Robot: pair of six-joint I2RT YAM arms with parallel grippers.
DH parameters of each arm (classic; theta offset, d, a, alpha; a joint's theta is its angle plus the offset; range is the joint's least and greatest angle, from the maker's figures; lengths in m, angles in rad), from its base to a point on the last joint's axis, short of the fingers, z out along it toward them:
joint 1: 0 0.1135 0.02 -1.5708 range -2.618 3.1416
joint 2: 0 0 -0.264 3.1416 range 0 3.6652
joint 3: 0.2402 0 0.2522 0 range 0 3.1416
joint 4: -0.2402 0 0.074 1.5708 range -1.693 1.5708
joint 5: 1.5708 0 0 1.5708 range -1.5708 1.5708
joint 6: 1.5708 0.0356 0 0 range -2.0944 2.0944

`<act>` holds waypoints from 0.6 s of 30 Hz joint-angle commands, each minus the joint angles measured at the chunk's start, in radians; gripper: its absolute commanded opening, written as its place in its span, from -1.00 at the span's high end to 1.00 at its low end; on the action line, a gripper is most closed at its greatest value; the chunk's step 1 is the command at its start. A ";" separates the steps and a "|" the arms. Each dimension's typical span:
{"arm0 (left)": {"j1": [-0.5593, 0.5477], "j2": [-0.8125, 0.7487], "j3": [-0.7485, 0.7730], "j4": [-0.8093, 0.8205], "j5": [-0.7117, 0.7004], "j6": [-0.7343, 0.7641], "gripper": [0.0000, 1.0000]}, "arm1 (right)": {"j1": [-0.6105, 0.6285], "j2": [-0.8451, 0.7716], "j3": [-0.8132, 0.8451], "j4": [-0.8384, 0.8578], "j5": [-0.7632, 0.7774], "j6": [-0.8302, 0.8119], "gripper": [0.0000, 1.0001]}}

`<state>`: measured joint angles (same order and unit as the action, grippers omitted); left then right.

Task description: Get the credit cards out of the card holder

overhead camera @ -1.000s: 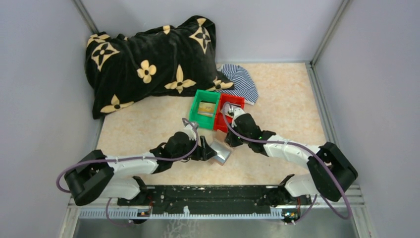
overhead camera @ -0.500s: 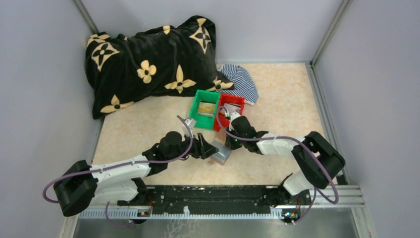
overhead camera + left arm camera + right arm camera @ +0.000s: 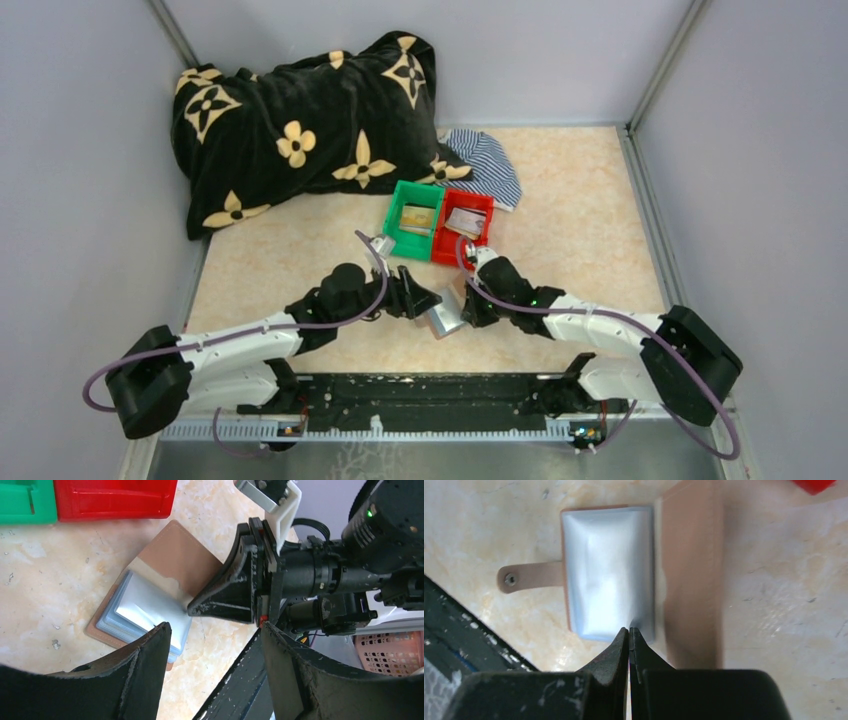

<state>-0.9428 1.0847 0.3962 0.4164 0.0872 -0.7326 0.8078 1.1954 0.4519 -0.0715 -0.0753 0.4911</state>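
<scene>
The card holder [image 3: 150,592] lies open on the table, brown flap [image 3: 691,570] to one side and shiny blue-grey pockets [image 3: 609,570] on the other. In the top view the card holder [image 3: 446,320] sits between both grippers. My right gripper [image 3: 629,629] is shut, its tips touching the near edge of the blue-grey panel; whether anything is pinched there I cannot tell. My left gripper [image 3: 214,630] hangs open just beside the holder, one finger over its corner. One gold-tan credit card [image 3: 417,219] lies in the green bin [image 3: 398,232], a silvery one [image 3: 464,221] in the red bin [image 3: 484,205].
A black pillow with tan flowers [image 3: 300,130] fills the back left, with a striped cloth [image 3: 485,165] beside it behind the bins. The holder's strap tab [image 3: 524,577] sticks out toward the black base rail [image 3: 430,395]. Grey walls enclose three sides.
My right gripper has moved a little toward the front over the card holder, and a card now shows in the red bin. The left arm has shifted slightly, still open.
</scene>
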 commanded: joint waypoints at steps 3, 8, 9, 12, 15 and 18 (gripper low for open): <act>-0.007 0.026 0.041 0.011 0.017 -0.003 -0.46 | 0.050 -0.058 -0.008 -0.001 0.001 0.086 1.00; -0.024 0.116 0.027 0.105 0.084 -0.090 -0.46 | 0.050 -0.029 -0.018 0.029 0.005 0.088 1.00; -0.033 0.144 0.020 0.131 0.088 -0.109 -0.46 | 0.050 -0.018 -0.016 0.035 0.003 0.087 1.00; -0.046 0.208 0.018 0.155 0.096 -0.165 -0.45 | 0.050 -0.005 -0.016 0.044 0.004 0.079 1.00; -0.049 0.215 -0.006 0.149 0.074 -0.231 -0.38 | 0.050 -0.009 -0.018 0.032 0.019 0.072 1.00; -0.057 0.228 -0.038 0.157 0.067 -0.295 -0.34 | 0.050 -0.014 -0.012 0.016 0.032 0.059 1.00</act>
<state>-0.9874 1.3003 0.3931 0.5194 0.1566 -0.9173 0.8509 1.1870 0.4328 -0.0719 -0.0719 0.5617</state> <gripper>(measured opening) 0.679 0.005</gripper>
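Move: The card holder lies open, its pale card sleeve about 4 cm ahead of the left hand, 4 cm to its right and some 12 cm below; the closure strap is almost straight below that hand. The brown cover lies about 6 cm beyond the sleeve and 3 cm right of it, and the red box some 18 cm beyond and 3 cm right of it. From the right hand's shut tips, the sleeve's middle is about 2 cm ahead, 4 cm to the left and 2 cm down. The left hand, fingers still wide open, sinks about 4.5 cm towards the strap side of the card holder while drawing some 2.5 cm back and 2.5 cm to the right, its wrist tipping the fingers about 15 degrees farther down. The right hand, fingers shut, eases about 1.5 cm back, rising a centimetre and settling again, so that its tips stay at the sleeve's near right corner, seeming to rest on it. ##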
